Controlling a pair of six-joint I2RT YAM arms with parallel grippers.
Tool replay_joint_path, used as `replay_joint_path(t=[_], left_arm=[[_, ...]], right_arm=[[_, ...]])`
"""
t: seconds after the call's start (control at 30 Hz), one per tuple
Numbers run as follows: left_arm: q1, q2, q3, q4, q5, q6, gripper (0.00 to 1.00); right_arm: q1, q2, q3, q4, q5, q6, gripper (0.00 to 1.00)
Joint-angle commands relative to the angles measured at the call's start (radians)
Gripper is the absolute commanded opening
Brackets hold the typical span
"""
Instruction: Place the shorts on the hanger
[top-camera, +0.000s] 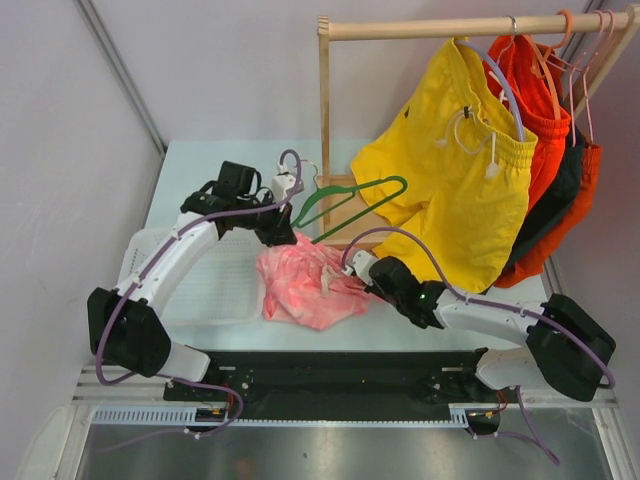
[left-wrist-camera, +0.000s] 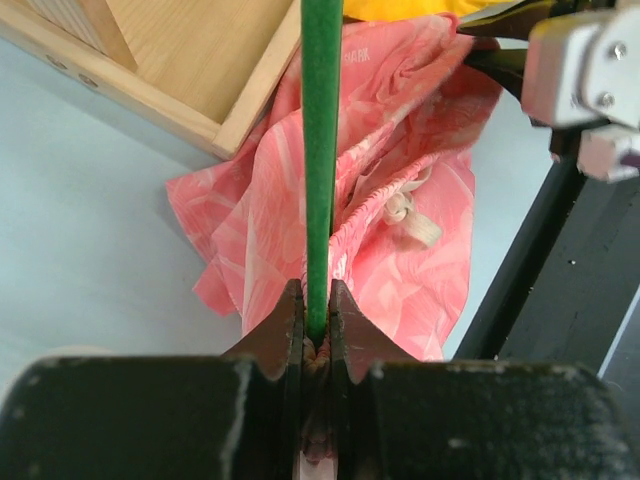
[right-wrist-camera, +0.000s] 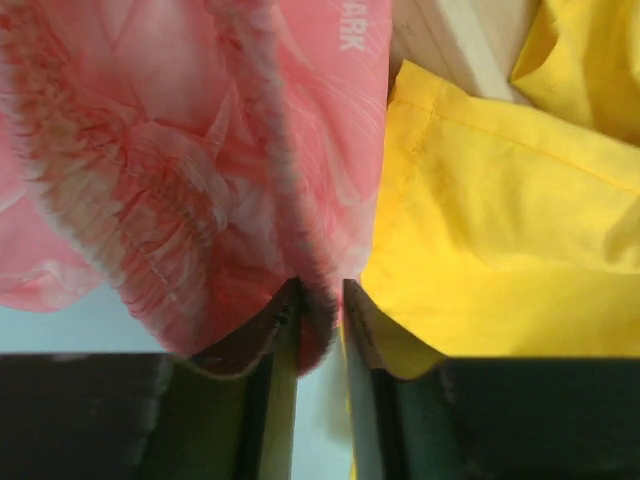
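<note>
The pink mottled shorts (top-camera: 305, 285) lie crumpled on the table in front of the wooden rack. The thin green hanger (top-camera: 350, 205) slants over the shorts, with its hook towards the left arm. My left gripper (top-camera: 275, 225) is shut on the hanger's green wire (left-wrist-camera: 322, 150). A bit of pink fabric is pinched under the wire between the left fingertips (left-wrist-camera: 317, 300), and the shorts (left-wrist-camera: 400, 160) spread out below. My right gripper (top-camera: 358, 268) is at the shorts' right edge. In the right wrist view its jaws (right-wrist-camera: 320, 290) stand narrow round the gathered waistband (right-wrist-camera: 180, 180).
Yellow shorts (top-camera: 450, 170) hang from the wooden rack (top-camera: 325, 110), close behind the right gripper and filling the right half of the right wrist view (right-wrist-camera: 480, 230). Orange-red shorts (top-camera: 540, 110) hang further right. The rack's wooden base (left-wrist-camera: 190, 70) lies behind the pink shorts. A white tray (top-camera: 215, 285) sits on the left.
</note>
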Motion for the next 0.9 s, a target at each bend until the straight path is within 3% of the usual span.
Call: replay_joint_path(t=[0.0, 0.07, 0.3, 0.57, 0.7, 0.87], left_arm=[[0.049, -0.020, 0.025, -0.016, 0.079, 0.039, 0.00], [0.083, -0.029, 0.034, -0.032, 0.099, 0.062, 0.00], [0.195, -0.100, 0.037, -0.159, 0.215, 0.236, 0.00], [0.284, -0.228, 0.023, -0.361, 0.318, 0.633, 0.00], [0.284, -0.248, 0.028, -0.527, 0.298, 0.925, 0.00], [0.278, -0.244, 0.019, -0.567, 0.146, 1.003, 0.00]], right_arm=[[-0.074, 0.004, 0.027, -0.025, -0.140, 0.000, 0.16], [-0.103, -0.043, 0.030, -0.080, -0.209, 0.031, 0.00], [-0.291, -0.224, 0.075, -0.190, -0.423, 0.083, 0.00], [-0.539, -0.249, 0.194, -0.289, -0.583, 0.115, 0.00], [-0.565, -0.258, 0.236, -0.306, -0.583, 0.112, 0.00], [-0.576, -0.279, 0.280, -0.335, -0.571, 0.115, 0.00]])
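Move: The right hand's part-open fingers are already around the right-hand edge of the shorts' waistband. The hanger's free end is about 11 cm ahead of them, 7 cm right and 13 cm up; the rack tray's near-left corner lies some 9 cm ahead, 9 left, 4 below. For the left hand, still holding the shorts and the hanger's other end, that waistband edge is about 14 cm right, 4 back and 10 below. The right fingers shut on the waistband edge and pinch it, then the hand lifts it about 11 cm, drifting a few centimetres forward and right while its left side rolls up some 30 degrees. The left hand keeps its pinch on waistband and hanger, going left about 6 cm, then also back about 6 cm and up some 4 cm, turning clockwise and tipping up. ##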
